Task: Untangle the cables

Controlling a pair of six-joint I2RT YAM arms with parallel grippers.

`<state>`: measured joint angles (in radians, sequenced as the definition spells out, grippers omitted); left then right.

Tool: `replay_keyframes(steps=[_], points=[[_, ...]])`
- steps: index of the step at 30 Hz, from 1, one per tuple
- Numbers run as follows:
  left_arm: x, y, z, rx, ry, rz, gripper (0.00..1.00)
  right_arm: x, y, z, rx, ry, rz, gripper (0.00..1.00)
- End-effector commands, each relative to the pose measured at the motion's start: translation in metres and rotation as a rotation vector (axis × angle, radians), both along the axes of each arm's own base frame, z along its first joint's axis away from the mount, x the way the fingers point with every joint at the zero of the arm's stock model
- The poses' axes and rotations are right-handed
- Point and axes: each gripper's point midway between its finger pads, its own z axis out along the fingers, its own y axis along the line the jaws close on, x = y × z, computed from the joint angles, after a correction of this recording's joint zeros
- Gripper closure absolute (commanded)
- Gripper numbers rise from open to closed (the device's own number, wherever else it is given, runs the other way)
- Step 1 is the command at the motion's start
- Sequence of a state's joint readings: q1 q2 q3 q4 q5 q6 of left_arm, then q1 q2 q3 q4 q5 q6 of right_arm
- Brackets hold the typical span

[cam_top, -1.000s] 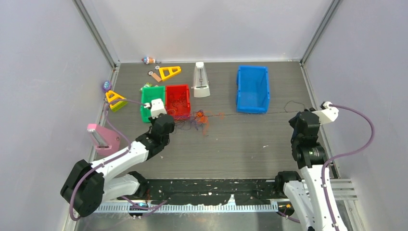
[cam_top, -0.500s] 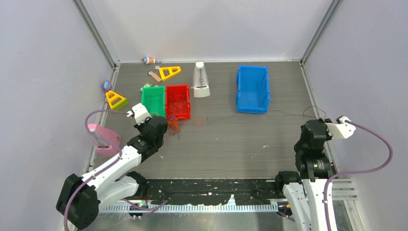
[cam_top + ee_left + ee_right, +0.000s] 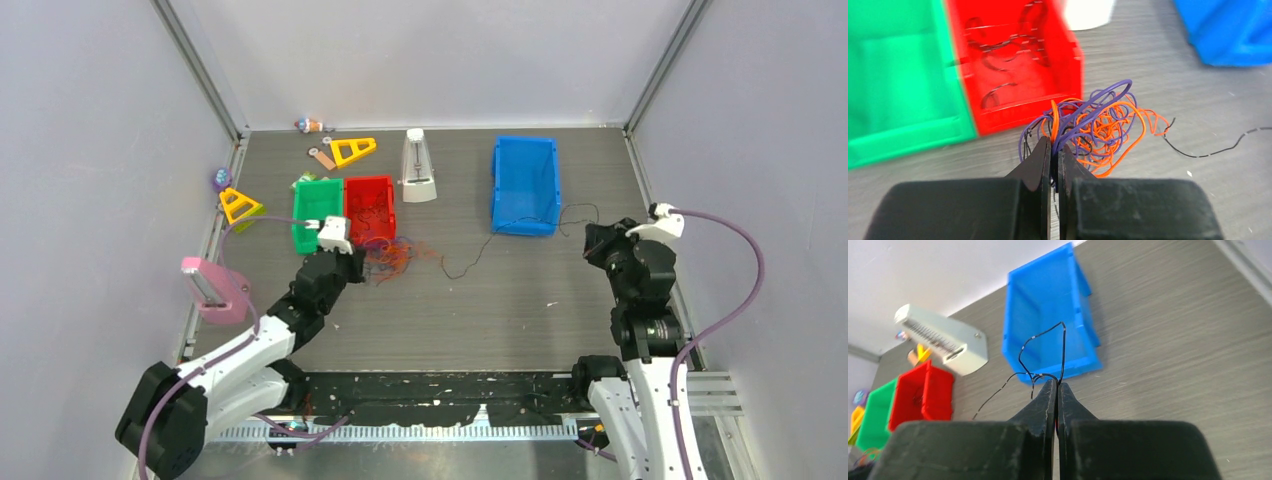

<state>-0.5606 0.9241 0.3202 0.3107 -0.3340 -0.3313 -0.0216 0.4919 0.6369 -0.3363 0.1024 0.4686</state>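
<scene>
A clump of orange and purple cables (image 3: pixel 395 256) lies in front of the red bin (image 3: pixel 369 210); it also shows in the left wrist view (image 3: pixel 1098 127). My left gripper (image 3: pixel 347 252) is shut on strands at the clump's near edge, seen in the left wrist view (image 3: pixel 1054 150). A thin black cable (image 3: pixel 500 240) runs slack from the clump to the right. My right gripper (image 3: pixel 596 240) is shut on that black cable, which loops above its tips in the right wrist view (image 3: pixel 1048 347).
A green bin (image 3: pixel 316 213) stands left of the red bin. A blue bin (image 3: pixel 526 184) stands at the back right. A white metronome (image 3: pixel 417 167), yellow triangles (image 3: pixel 352 151), small toys at the back left and a pink object (image 3: pixel 212 290) at the left edge.
My right gripper moved back left and inward, so the black cable went from taut to slack. My left gripper moved right and forward with the clump, which spread in front of the red bin.
</scene>
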Motion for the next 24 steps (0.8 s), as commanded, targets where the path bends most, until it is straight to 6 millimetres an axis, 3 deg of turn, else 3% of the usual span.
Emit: replay_keyframes(steps=[1,4,6,11,14,16,18,21,24], points=[[0.001,-0.069,0.045,-0.067,-0.129,-0.360,1.00,0.005,0.038,0.062,-0.047,-0.148,0.241,0.95],[-0.006,-0.093,0.041,-0.061,-0.102,-0.486,0.96,0.007,0.059,0.081,-0.037,-0.166,0.365,0.95],[-0.008,-0.104,0.038,-0.048,-0.088,-0.530,0.95,0.009,0.068,0.082,-0.004,-0.158,0.415,0.95],[-0.018,-0.135,0.031,-0.050,-0.030,-0.694,0.89,0.008,0.082,0.104,0.020,-0.232,0.482,0.95],[-0.021,-0.145,0.027,-0.063,0.005,-0.745,0.59,0.003,0.092,0.137,0.016,-0.289,0.537,0.95],[-0.022,-0.144,0.026,-0.066,0.001,-0.740,0.31,0.000,0.096,0.158,0.016,-0.324,0.563,0.95],[-0.022,-0.140,0.032,-0.069,-0.033,-0.724,0.13,-0.003,0.100,0.178,0.016,-0.356,0.589,0.95],[-0.022,-0.139,0.047,-0.070,-0.069,-0.721,0.08,-0.013,0.115,0.205,0.029,-0.402,0.659,0.95],[-0.030,-0.148,0.078,-0.106,-0.112,-0.788,0.07,-0.017,0.121,0.221,0.041,-0.426,0.690,0.95]])
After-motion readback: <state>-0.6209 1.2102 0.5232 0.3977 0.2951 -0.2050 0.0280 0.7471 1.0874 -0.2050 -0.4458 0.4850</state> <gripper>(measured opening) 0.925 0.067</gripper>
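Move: The left hand grips the cable tangle, bound for bare table about 18 cm to its right, 7 cm ahead, 11 cm below; the red bin sits about 20 cm straight ahead, the green bin equally far out, 15 cm left. The right hand holds a black cable end; the blue bin it heads over lies about 30 cm ahead, 10 cm left, 21 cm below. Left carries the tangle 13 cm right and lets go while right raises its black cable 18 cm and leftward. ##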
